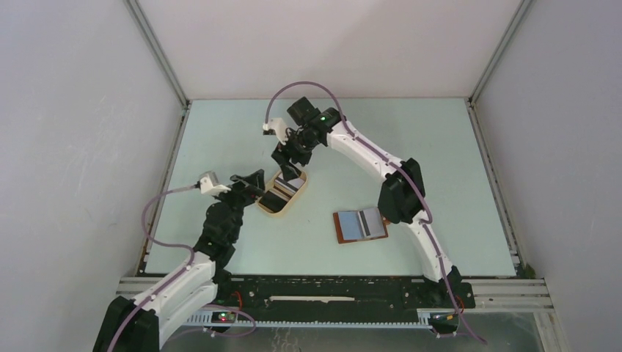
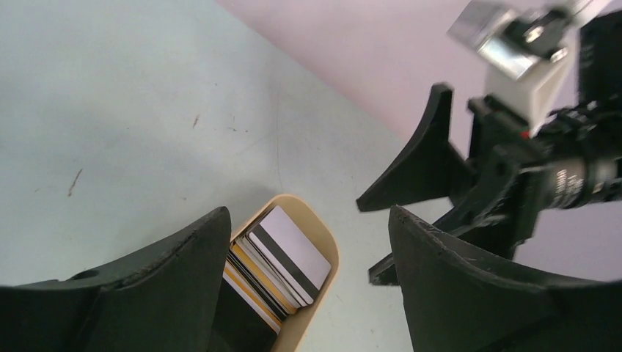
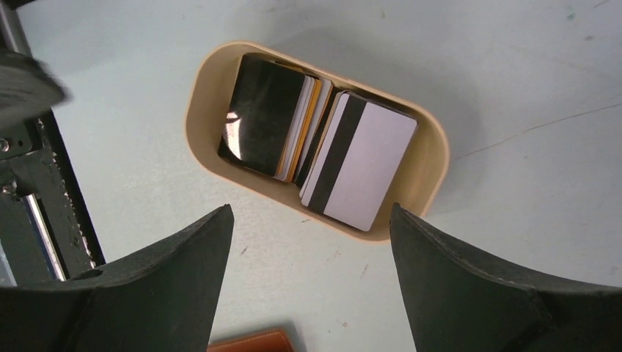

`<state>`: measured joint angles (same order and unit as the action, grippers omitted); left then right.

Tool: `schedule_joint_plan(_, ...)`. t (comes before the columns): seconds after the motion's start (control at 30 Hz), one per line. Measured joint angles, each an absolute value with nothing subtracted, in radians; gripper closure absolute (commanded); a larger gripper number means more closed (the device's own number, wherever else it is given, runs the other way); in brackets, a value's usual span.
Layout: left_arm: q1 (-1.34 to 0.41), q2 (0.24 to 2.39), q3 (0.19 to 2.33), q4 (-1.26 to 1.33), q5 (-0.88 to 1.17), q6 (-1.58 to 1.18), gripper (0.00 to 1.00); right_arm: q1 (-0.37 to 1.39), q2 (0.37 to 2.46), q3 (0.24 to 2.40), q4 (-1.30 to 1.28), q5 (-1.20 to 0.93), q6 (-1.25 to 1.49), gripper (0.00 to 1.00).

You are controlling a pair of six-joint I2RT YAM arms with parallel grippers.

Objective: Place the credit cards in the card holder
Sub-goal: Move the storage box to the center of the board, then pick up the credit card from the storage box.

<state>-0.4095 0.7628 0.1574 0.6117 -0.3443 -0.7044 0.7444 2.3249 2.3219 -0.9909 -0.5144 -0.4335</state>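
The credit cards (image 3: 359, 161) lie stacked in a tan oval tray (image 3: 425, 187): a white card with a black stripe on top beside a black card (image 3: 260, 121). The same stack (image 2: 290, 257) shows in the left wrist view. The card holder (image 1: 342, 229) lies open on the table right of the tray, with a bluish card and a grey card (image 1: 364, 224) on it; its corner (image 3: 253, 342) also shows. My left gripper (image 1: 253, 185) (image 2: 308, 213) hangs open at the tray's left end, empty. My right gripper (image 1: 290, 167) (image 3: 309, 209) hangs open over the tray, empty.
The two grippers are close together over the tray (image 1: 282, 193); the right gripper's fingers (image 2: 433, 158) fill the upper right of the left wrist view. White walls with metal frame rails enclose the pale green table (image 1: 411, 147) on three sides.
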Motion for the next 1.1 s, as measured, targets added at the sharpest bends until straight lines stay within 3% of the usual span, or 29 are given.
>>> schedule_joint_plan(0.4, -0.409, 0.649, 0.058, 0.677, -0.492, -0.805, 0.18, 0.775, 2.421, 2.352, -1.012, -0.422, -0.356, 0.14)
schedule_joint_plan(1.1, -0.409, 0.639, 0.058, 0.695, -0.506, -0.813, 0.18, 0.802, 2.516, 2.405, -0.974, -0.271, -0.315, 0.09)
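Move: The storage box lies below my open right hand, its middle about 11 cm down, some 3 cm to the left and 1 cm back. The white card in its front half is about 2 cm ahead of my hand, level sideways. The open card holder stands roughly 12 cm back and 19 cm to the right. From my left hand the box is about 4 cm ahead, 7 cm to the right and 14 cm down. I bring my right hand down about 8 cm onto the front half of the storage box, easing slightly forward near the end, fingers wide open, and tip them some 10 degrees more steeply down while turning a little clockwise. Meanwhile my open left hand backs off about 3 cm to the left, away from the box, and then all but stops. ##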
